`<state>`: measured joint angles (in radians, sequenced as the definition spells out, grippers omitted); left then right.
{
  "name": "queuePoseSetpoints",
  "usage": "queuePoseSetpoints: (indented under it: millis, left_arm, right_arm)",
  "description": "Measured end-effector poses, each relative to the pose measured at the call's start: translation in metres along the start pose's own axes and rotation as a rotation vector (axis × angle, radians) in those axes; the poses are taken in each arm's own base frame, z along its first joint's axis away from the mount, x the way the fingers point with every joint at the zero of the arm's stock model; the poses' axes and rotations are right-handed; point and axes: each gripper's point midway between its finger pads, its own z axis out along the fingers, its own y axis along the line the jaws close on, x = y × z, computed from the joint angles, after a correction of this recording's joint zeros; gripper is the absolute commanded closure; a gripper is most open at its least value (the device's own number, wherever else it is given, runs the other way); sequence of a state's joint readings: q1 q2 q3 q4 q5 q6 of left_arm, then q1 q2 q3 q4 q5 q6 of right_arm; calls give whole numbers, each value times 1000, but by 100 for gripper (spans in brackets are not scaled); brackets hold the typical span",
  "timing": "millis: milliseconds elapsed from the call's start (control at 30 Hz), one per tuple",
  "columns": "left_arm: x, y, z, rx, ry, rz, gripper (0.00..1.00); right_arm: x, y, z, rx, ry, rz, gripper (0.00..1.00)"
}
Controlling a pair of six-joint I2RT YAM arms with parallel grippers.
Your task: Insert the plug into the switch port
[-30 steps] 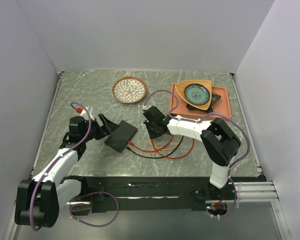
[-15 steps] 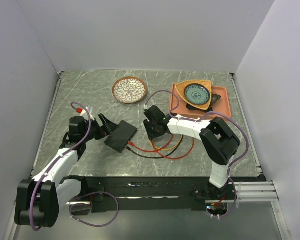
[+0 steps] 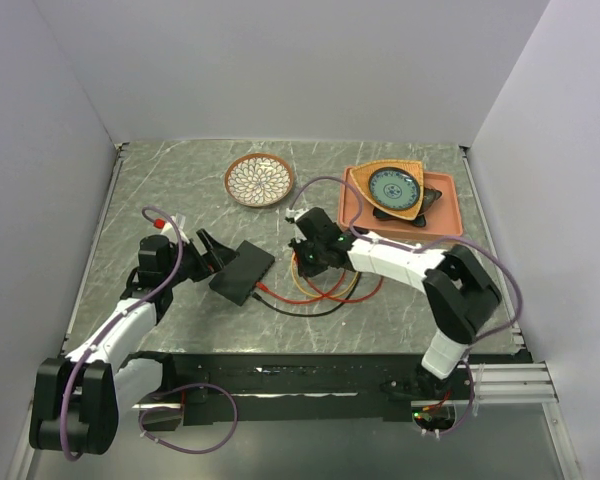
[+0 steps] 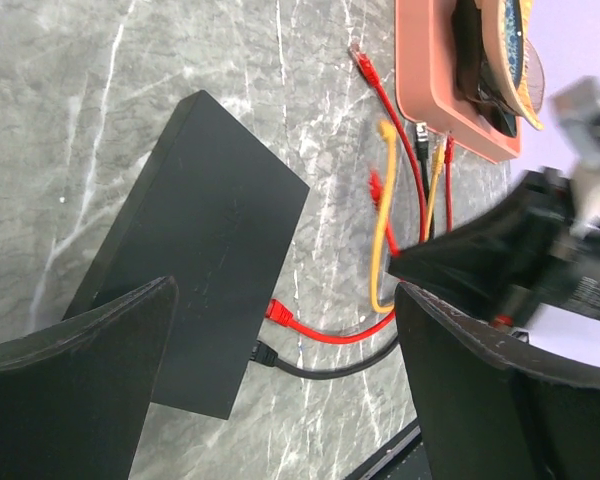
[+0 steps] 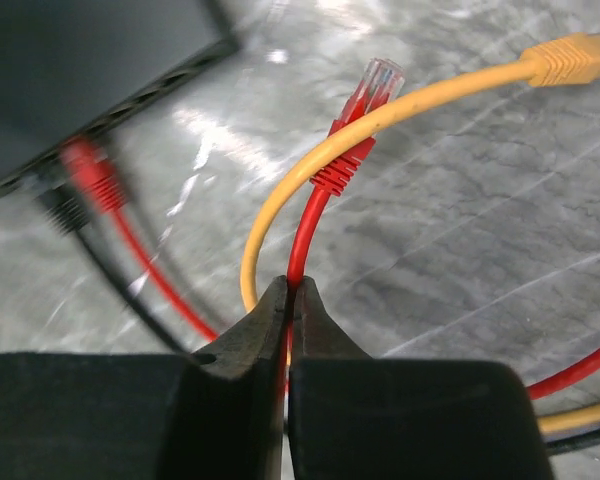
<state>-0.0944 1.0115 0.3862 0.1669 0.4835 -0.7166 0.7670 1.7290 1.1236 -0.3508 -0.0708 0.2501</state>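
The switch [image 3: 242,271] is a flat black box lying on the marble table [image 3: 160,190]. A red plug [image 4: 278,312] and a black plug [image 4: 264,350] sit in its port edge. My left gripper [image 3: 212,252] stands open, a finger on either side of the switch's near end. My right gripper [image 5: 288,290] is shut on a red cable just behind its free red plug [image 5: 365,95]. That plug has a clear tip and points past the switch, a short way off. It crosses a yellow cable [image 5: 310,170].
Loops of red, yellow and black cable [image 3: 325,290] lie between the two grippers. A yellow plug [image 5: 570,50] lies loose to the right. A patterned round dish [image 3: 260,180] stands at the back, and an orange tray [image 3: 450,210] holding a bowl [image 3: 394,187] at the back right.
My right gripper closed further on the red cable, and its arm rose slightly. The cable loops shifted a little. The left arm and switch stayed put.
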Motion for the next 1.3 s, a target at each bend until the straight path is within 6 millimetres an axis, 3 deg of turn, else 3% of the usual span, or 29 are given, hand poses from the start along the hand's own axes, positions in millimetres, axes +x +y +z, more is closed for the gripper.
queuePoseSetpoints:
  millis: [267,567,667,867,1167,1300]
  left_arm:
    - [0,-7,3,40,8,-23,4]
    - [1,-14,5,70,13,-29,4]
    - [6,-17,6,77,30,-31,4]
    - [20,-31,12,116,72,-22,3]
    - [33,-70,23,200,148,29,3]
    - [37,-78,27,222,162,39,5]
  right_arm:
    - [-5,17,-35,-118,-69,-112,100]
    - [24,-27,-24,111,93,-116,100]
    - [27,-31,-26,127,106,-125,100]
    - [31,-11,-35,-6,44,-182,100]
    - [4,37,-84,-254,-217,-290,100]
    - [1,49,-95,-324,-269,-324,100]
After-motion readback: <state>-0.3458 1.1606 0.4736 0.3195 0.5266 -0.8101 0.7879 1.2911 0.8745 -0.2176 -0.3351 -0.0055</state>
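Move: My right fingers already pinch the red cable just behind the loose red plug, about 4 cm above the table. The switch lies some 13 cm to their left and 3 cm ahead, its plugged-in cable 9 cm left and level; the yellow plug is about 10 cm straight ahead. From my open left hand, the held red plug is about 14 cm right, 3 cm ahead and 7 cm lower, the switch 3 cm right, 3 cm ahead and 9 cm below. Keeping my pinch on the red cable, I raise my right hand a little, dip it about 4 cm to the right and swing it back left, then lift it up and back, ending about 9 cm higher and 6 cm nearer my base, turned some 20 degrees counter-clockwise with the fingers tipping up. My left hand, still open, rises slightly and travels about 9 cm right, past the switch towards the held plug, touching nothing. ##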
